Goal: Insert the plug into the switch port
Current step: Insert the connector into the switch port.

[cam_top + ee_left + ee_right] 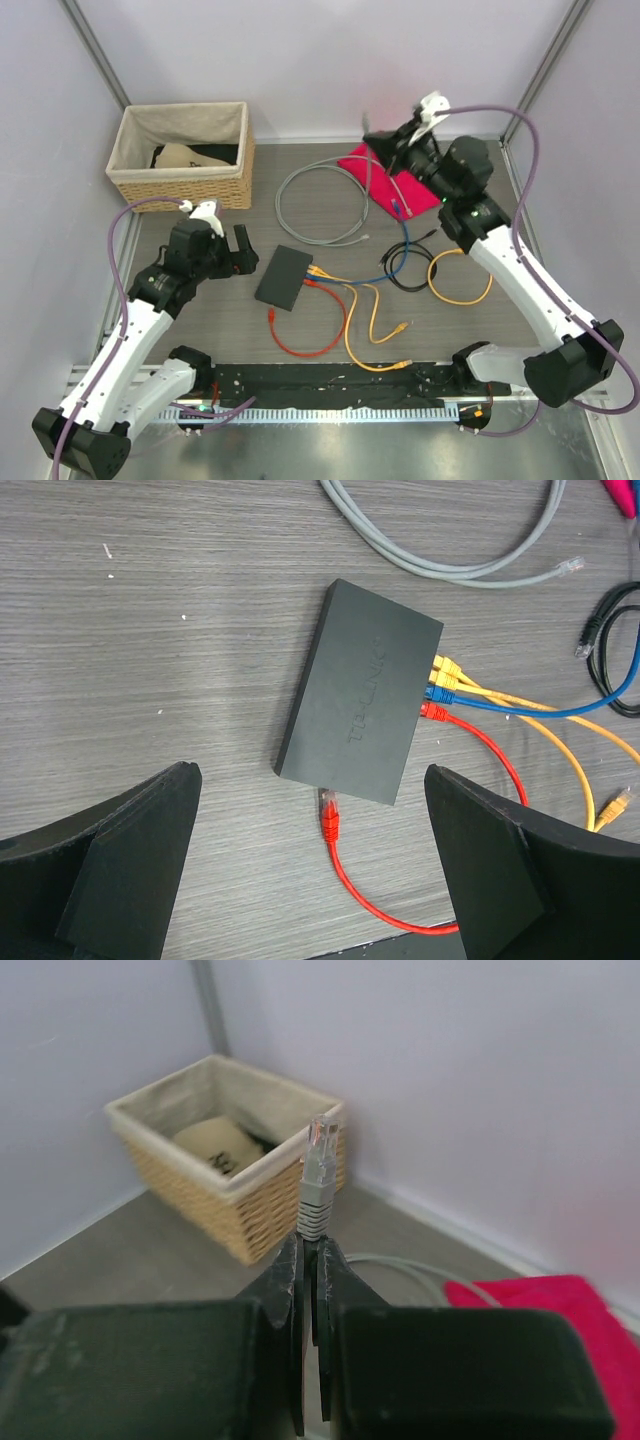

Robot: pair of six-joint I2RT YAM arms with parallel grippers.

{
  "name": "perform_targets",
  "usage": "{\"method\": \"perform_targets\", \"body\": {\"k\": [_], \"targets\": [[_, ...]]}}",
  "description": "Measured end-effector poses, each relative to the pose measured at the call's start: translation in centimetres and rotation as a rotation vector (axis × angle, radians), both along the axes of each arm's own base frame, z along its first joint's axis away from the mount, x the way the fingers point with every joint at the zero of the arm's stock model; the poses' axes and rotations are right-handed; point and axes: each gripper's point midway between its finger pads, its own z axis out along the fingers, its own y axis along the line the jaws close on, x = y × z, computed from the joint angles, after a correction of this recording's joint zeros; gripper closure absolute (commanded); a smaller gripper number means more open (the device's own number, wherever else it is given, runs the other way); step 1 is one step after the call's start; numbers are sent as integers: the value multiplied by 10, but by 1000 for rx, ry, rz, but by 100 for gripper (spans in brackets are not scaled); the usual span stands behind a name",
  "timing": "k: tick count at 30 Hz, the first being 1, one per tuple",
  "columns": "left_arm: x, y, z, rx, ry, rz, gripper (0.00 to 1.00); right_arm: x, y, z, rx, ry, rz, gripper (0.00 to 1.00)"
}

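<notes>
The switch (284, 277) is a flat dark grey box lying mid-table, also in the left wrist view (362, 690). Yellow, blue and red plugs (438, 688) sit in sockets along its right long edge. A loose red plug (329, 815) lies against its near short edge. My left gripper (235, 250) hovers just left of the switch, open, with nothing between its fingers (310, 772). My right gripper (385, 148) is raised at the back over the red cloth. It is shut (313, 1245) on the cable just below a grey plug (318, 1172), which stands upright above the fingertips.
A wicker basket (180, 155) stands at the back left, also seen beyond the right gripper (225, 1175). A red cloth (385, 175) lies at the back right. The grey cable (300, 190) loops behind the switch. Black (410, 270), blue, yellow and red (305, 345) cables sprawl to its right and front.
</notes>
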Motion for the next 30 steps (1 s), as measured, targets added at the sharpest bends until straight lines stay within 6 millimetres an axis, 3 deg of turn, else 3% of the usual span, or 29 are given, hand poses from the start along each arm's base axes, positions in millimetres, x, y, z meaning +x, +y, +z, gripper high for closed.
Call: {"method": "perform_targets", "body": {"k": [5,9,12,15,20,24,30], "targets": [[1,1,-2,-4,3,6,0,-50,65,-56,-26,128,252,99],[-1,0,-2,-15,1,-2,0,-84,97,-88,-31,208,392,99],[-3,-6,4,-50,-25,-31,0,-97,103,-116,-7,276,441,99],[-5,-16,16,-112,-77,-72,0,-110,105,-162,11,394,480,99],[-7,-39,30,-260,-143,-133,0,-127,109,-218,43,558,536,99],[-2,-60,28,-387,-118,-163,0,-140,117,-242,48,637,588,98],[10,-89,21,-488,-53,-178,8,-150,129,-258,57,682,667,98]]}}
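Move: My right hand already holds the grey plug up high. The switch's centre lies roughly 12 cm back, 20 cm left and 41 cm below it. The seated yellow plugs are about 11 cm back and 12 cm left, the seated red plug about 14 cm back and 14 cm left. From my open left hand, the switch is about 2 cm ahead, 6 cm right and 17 cm down. The loose red plug is some 8 cm back and 4 cm right. I bring the grey plug down towards the switch's port side: my right hand sweeps left, back and down together, then mostly sinks, some 26 cm lower in all, dipping and swinging counter-clockwise until the plug points left. My left hand follows, rising slightly, then sliding about 9 cm right over the switch, its left side rolling down nearly 30 degrees, fingers still open. ##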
